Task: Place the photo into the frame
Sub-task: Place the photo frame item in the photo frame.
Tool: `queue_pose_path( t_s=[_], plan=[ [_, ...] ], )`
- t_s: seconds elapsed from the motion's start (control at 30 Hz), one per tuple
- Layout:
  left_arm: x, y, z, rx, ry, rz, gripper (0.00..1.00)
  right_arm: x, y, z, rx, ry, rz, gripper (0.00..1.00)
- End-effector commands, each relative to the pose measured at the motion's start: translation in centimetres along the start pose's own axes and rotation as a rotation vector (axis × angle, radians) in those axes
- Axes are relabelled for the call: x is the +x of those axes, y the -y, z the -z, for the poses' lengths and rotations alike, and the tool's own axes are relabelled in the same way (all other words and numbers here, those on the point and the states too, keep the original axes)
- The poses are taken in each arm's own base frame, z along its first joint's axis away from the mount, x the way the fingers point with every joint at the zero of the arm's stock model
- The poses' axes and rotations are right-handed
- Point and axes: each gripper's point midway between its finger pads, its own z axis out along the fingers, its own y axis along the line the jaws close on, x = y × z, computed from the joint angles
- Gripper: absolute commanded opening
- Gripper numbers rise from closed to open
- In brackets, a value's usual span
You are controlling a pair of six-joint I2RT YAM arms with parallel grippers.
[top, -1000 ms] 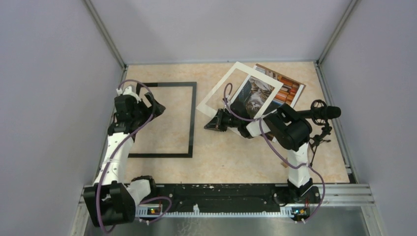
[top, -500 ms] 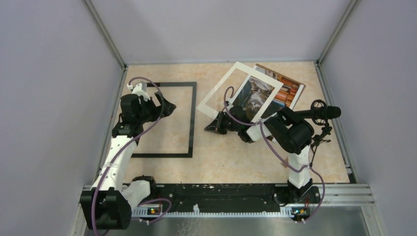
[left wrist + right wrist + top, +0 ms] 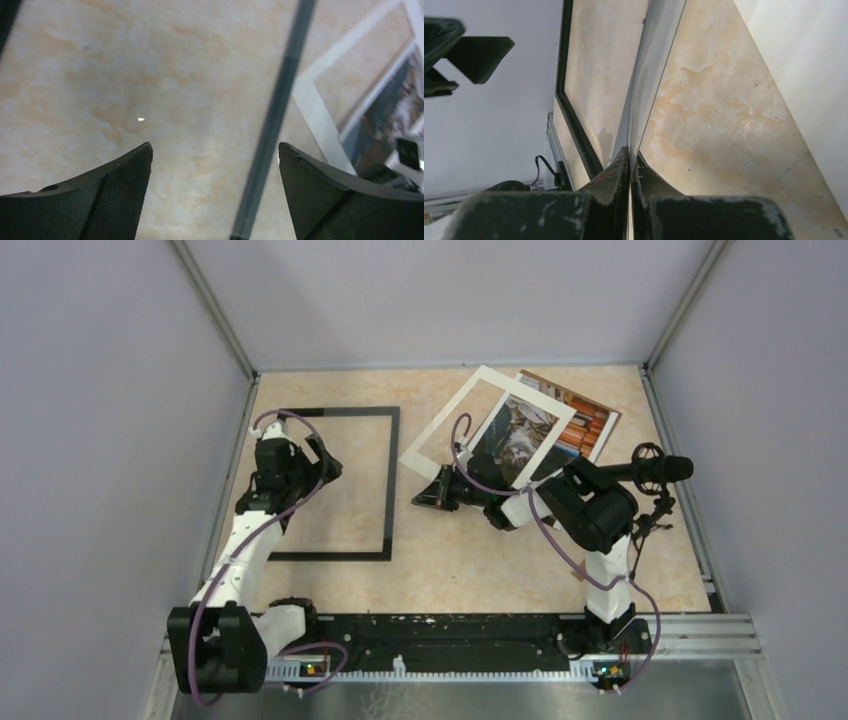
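The frame (image 3: 391,480), a thin black rectangle, lies flat on the left half of the table. My left gripper (image 3: 327,466) hovers open over its inside; the left wrist view shows the frame's right border (image 3: 272,125) running between the spread fingers of that gripper (image 3: 215,150). The photo (image 3: 580,425) lies at the back right, partly under a white cardboard mat (image 3: 440,435). My right gripper (image 3: 424,497) is shut on the mat's near edge. In the right wrist view the thin white mat (image 3: 655,65) runs edge-on out of the closed gripper (image 3: 630,156).
A black microphone (image 3: 662,468) on a stand sits beside the right arm. Grey walls enclose the table on three sides, and a metal rail (image 3: 480,632) with the arm bases runs along the near edge.
My left gripper swung right over the frame's inside, then drew back a little and turned; it stays open. The right gripper edged slightly left, still shut on the mat.
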Motion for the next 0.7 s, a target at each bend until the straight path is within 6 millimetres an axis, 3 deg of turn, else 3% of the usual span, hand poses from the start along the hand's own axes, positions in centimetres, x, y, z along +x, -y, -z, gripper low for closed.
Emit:
queue_pose_path(
  t_s=[0.0,0.13,0.2,0.3,0.47,0.67],
  plan=[
    [-2.8,-5.0,-1.5,-0.273,0.114,0.101,0.98,-0.8,-2.2,-0.4,-0.087,-0.005,0.134,0.0],
    [-6.4,-8.6,-2.4,-0.399,0.157,0.138,0.98,-1.2,-0.6,-0.1,-0.033,-0.027,0.186,0.0],
    [-8.5,-10.2,-3.0,-0.406,0.189,0.104,0.97,-1.3,-0.5,-0.2,-0.043,-0.024,0.182,0.0],
    [-10.7,-14.1,-3.4,-0.499,0.221,0.051,0.98,-0.8,-0.9,-0.7,-0.101,-0.044,0.156,0.0],
    [-10.8,-18.3,-5.1,-0.496,0.157,0.166,0.96,-0.3,-1.0,-0.4,-0.123,-0.049,0.143,0.0],
    [-8.6,-18.7,-8.5,-0.322,0.019,0.218,0.98,-0.5,-1.4,-0.2,-0.13,-0.043,0.154,0.0]
  ],
)
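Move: The photo frame's left bar lies about 19 cm to the left of the open left hand, its middle nearly level with it and some 14 cm below; the frame's right bar is about 11 cm to the right. The clear sheet's middle is roughly 8 cm right, nearly level and 12 cm below. From the right hand, which already pinches that sheet's edge, the left bar lies some 36 cm left, 4 cm farther out and 4 cm below. Still open, the left hand sweeps about 20 cm left, sinking and turning counter-clockwise, towards the frame's left bar. ##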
